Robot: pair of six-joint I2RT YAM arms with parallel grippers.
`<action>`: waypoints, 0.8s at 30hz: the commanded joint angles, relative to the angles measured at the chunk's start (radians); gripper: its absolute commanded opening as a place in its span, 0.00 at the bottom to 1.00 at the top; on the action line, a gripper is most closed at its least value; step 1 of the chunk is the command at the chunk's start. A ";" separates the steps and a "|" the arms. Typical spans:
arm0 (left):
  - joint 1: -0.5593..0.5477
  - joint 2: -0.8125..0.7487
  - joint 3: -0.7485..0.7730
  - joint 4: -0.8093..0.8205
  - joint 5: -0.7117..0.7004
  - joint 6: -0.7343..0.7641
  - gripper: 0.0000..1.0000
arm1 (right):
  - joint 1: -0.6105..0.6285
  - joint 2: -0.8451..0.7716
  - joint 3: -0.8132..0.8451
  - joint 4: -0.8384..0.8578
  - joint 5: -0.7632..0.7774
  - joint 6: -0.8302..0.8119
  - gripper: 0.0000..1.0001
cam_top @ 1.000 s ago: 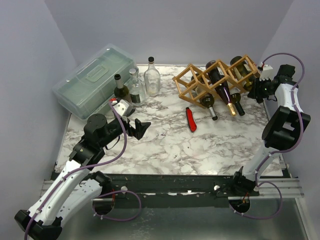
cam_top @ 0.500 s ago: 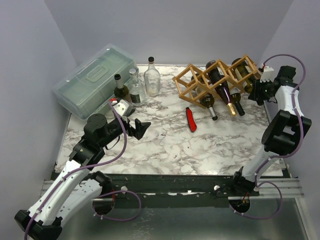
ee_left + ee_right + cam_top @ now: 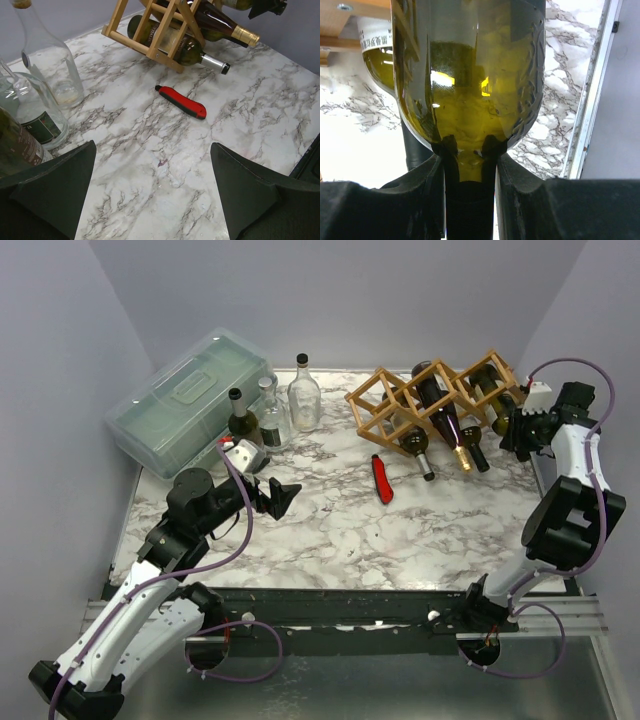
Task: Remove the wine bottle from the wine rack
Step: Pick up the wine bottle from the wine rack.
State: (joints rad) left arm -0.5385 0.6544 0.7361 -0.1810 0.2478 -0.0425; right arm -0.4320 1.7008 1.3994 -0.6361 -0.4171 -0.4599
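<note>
The wooden wine rack (image 3: 385, 400) stands at the back right of the marble table, and its near corner (image 3: 150, 47) shows in the left wrist view. A green wine bottle (image 3: 492, 388) lies in its rightmost cell, neck pointing toward the right arm. My right gripper (image 3: 516, 424) is shut on that neck. In the right wrist view the bottle's shoulder (image 3: 470, 75) fills the frame above the gripper (image 3: 470, 190). Three more bottles (image 3: 442, 405) lie in the rack's other cells. My left gripper (image 3: 283, 496) hangs open over bare marble, and its wrist view (image 3: 152, 185) shows nothing between the jaws.
A translucent lidded box (image 3: 190, 400) sits at the back left, with three upright bottles (image 3: 272, 415) beside it. A red-handled tool (image 3: 382, 480) lies in front of the rack. The table's metal right edge (image 3: 592, 100) runs close to the held bottle.
My right gripper has shifted a little toward me, drawing the bottle slightly along with it. The left arm has not moved.
</note>
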 commanded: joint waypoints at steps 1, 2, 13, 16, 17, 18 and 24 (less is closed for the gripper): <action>0.003 -0.010 -0.014 0.014 0.008 0.012 0.99 | -0.004 -0.098 -0.033 0.088 -0.032 0.003 0.00; 0.003 -0.010 -0.014 0.013 0.008 0.012 0.99 | -0.005 -0.104 -0.041 0.089 -0.031 0.004 0.00; 0.003 -0.014 -0.014 0.013 0.001 0.015 0.99 | -0.024 -0.196 -0.141 0.090 -0.017 -0.006 0.00; 0.003 -0.016 -0.013 0.013 0.000 0.015 0.99 | -0.029 -0.234 -0.170 0.081 -0.014 -0.013 0.00; 0.002 -0.017 -0.014 0.014 -0.001 0.015 0.99 | -0.030 -0.248 -0.182 0.078 -0.010 -0.015 0.00; 0.003 -0.016 -0.014 0.013 0.000 0.016 0.99 | -0.033 -0.259 -0.191 0.075 -0.009 -0.018 0.00; 0.003 -0.022 -0.014 0.011 -0.004 0.017 0.99 | -0.049 -0.342 -0.245 0.057 0.000 -0.022 0.00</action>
State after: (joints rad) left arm -0.5385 0.6460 0.7361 -0.1810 0.2470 -0.0395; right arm -0.4744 1.4506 1.1606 -0.6292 -0.3672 -0.4541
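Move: The right hand already grips the neck of the wine bottle still in the wine rack, whose middle lies about 8 cm ahead, 4 cm to the left and slightly above. The rack's middle is roughly 10 cm ahead and 19 cm left. Beside the held bottle, the black-necked bottle sits some 11 cm left, 2 cm ahead and 7 cm below, and the gold-capped bottle 18 cm left, 3 cm ahead. From the left hand the held bottle is about 25 cm ahead, 54 cm right and 12 cm lower. Keeping its hold on the bottle's neck, the right hand draws the wine bottle straight back, out of its slot in the rack and past the necks of the bottles beside it. It travels about 6 cm towards the base, nearly level, gathering speed towards the end, with the wrist turning only a few degrees clockwise. ##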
